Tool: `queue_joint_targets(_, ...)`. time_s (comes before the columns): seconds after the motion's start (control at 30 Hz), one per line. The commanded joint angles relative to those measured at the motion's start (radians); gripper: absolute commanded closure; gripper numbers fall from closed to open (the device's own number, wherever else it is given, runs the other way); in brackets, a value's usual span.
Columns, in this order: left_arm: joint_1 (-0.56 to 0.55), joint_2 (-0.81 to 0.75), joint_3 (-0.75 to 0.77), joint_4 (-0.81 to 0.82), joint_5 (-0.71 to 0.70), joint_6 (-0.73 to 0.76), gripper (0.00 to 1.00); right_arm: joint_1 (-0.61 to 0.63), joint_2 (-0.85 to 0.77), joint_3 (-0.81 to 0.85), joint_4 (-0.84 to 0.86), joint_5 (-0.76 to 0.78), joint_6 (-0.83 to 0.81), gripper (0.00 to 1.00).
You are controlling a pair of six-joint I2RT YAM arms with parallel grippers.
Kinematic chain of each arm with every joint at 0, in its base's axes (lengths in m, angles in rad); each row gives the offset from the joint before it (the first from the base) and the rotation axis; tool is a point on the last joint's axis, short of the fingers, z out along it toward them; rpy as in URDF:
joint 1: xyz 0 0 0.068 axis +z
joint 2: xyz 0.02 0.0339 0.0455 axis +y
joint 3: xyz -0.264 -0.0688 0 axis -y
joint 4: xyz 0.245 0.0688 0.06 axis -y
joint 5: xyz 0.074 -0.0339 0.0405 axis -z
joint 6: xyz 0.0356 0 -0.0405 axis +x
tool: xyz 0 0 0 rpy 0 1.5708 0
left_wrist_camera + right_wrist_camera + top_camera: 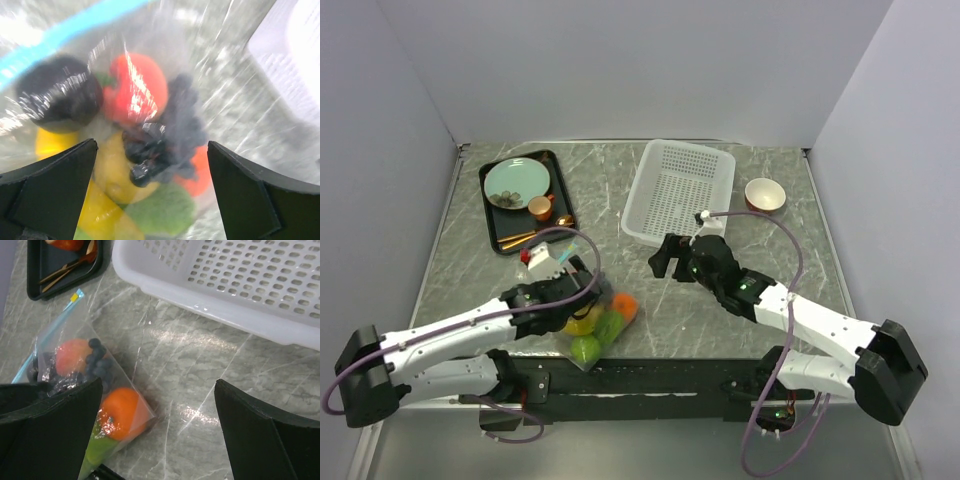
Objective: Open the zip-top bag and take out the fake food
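The clear zip-top bag (598, 322) lies near the table's front edge, with its teal zipper strip (65, 29) closed along the far side. Fake food shows inside it: a dark ball (57, 95), a peach (137, 87), black grapes (165, 135), a lemon (115, 167), a lime (160, 210) and an orange (122, 412). My left gripper (152, 146) hovers open just above the bag, its fingers straddling the fruit. My right gripper (159, 385) is open over bare table to the right of the bag (85, 385), holding nothing.
A white perforated basket (650, 215) stands at the back centre, close behind my right gripper (663, 258). At the back left a black tray (495, 215) carries a teal plate (515, 182), an orange cup (540, 208) and gold cutlery. A small bowl (764, 194) sits back right.
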Motion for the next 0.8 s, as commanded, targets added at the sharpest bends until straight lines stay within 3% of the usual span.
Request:
queue_joint_targets(0.0, 0.078, -0.089, 0.133, -0.186, -0.107, -0.018, 0.02, 0.005, 0.034, 0.07, 0.032, -0.114, -0.019, 0.0)
queue_joint_targets(0.07, 0.188, -0.112, 0.141, -0.178, -0.101, 0.06, 0.03, 0.029, 0.058, 0.073, 0.07, -0.142, -0.017, 0.0)
queue_joint_targets(0.13, 0.285, -0.155, 0.127, -0.117, -0.043, 0.217, 0.07, 0.066, 0.095, 0.081, 0.09, -0.169, -0.017, 0.07)
queue_joint_targets(0.17, 0.384, -0.169, 0.115, -0.015, -0.014, 0.276, 0.09, 0.08, 0.107, 0.087, 0.095, -0.179, -0.016, 0.1)
queue_joint_targets(0.23, 0.489, -0.187, 0.079, 0.067, 0.116, 0.424, 0.16, 0.1, 0.15, 0.101, 0.11, -0.214, -0.016, 0.16)
queue_joint_targets(0.27, 0.588, -0.18, 0.075, 0.093, 0.17, 0.46, 0.2, 0.121, 0.162, 0.104, 0.117, -0.222, -0.019, 0.18)
queue_joint_targets(0.37, 0.729, -0.112, 0.066, 0.173, 0.333, 0.564, 0.31, 0.155, 0.202, 0.112, 0.124, -0.243, -0.028, 0.25)
queue_joint_targets(0.53, 0.831, 0.024, 0.036, 0.306, 0.506, 0.634, 0.48, 0.204, 0.251, 0.101, 0.15, -0.262, -0.045, 0.33)
queue_joint_targets(0.7, 0.848, 0.112, -0.011, 0.388, 0.592, 0.646, 0.48, 0.24, 0.326, 0.096, 0.12, -0.222, -0.037, 0.43)
queue_joint_targets(0.77, 0.85, 0.124, -0.017, 0.411, 0.607, 0.654, 0.48, 0.24, 0.343, 0.083, 0.112, -0.203, -0.034, 0.53)
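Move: The bag's blue zip edge, seen by its middle, is about 10 cm left of the left hand, 2 cm ahead and 5 cm lower. The red fruit lies 3 cm ahead and 3 cm left of that hand, the black fruit 8 cm left and 1 cm ahead. For the right hand, the orange in the bag's near corner is some 10 cm left, 7 cm back, 7 cm below; the grapes are 17 cm left, 2 cm back. Towards the bag's zip edge and just past its outer left side goes the left hand, about 12 cm left and 10 cm forward, arching up some 7 cm off the fruit before sinking low, fingers half closing. Meanwhile the right hand slides left, back and down towards the orange, turning about 25 degrees counter-clockwise, its fingers closing halfway; contact can't be made out. ##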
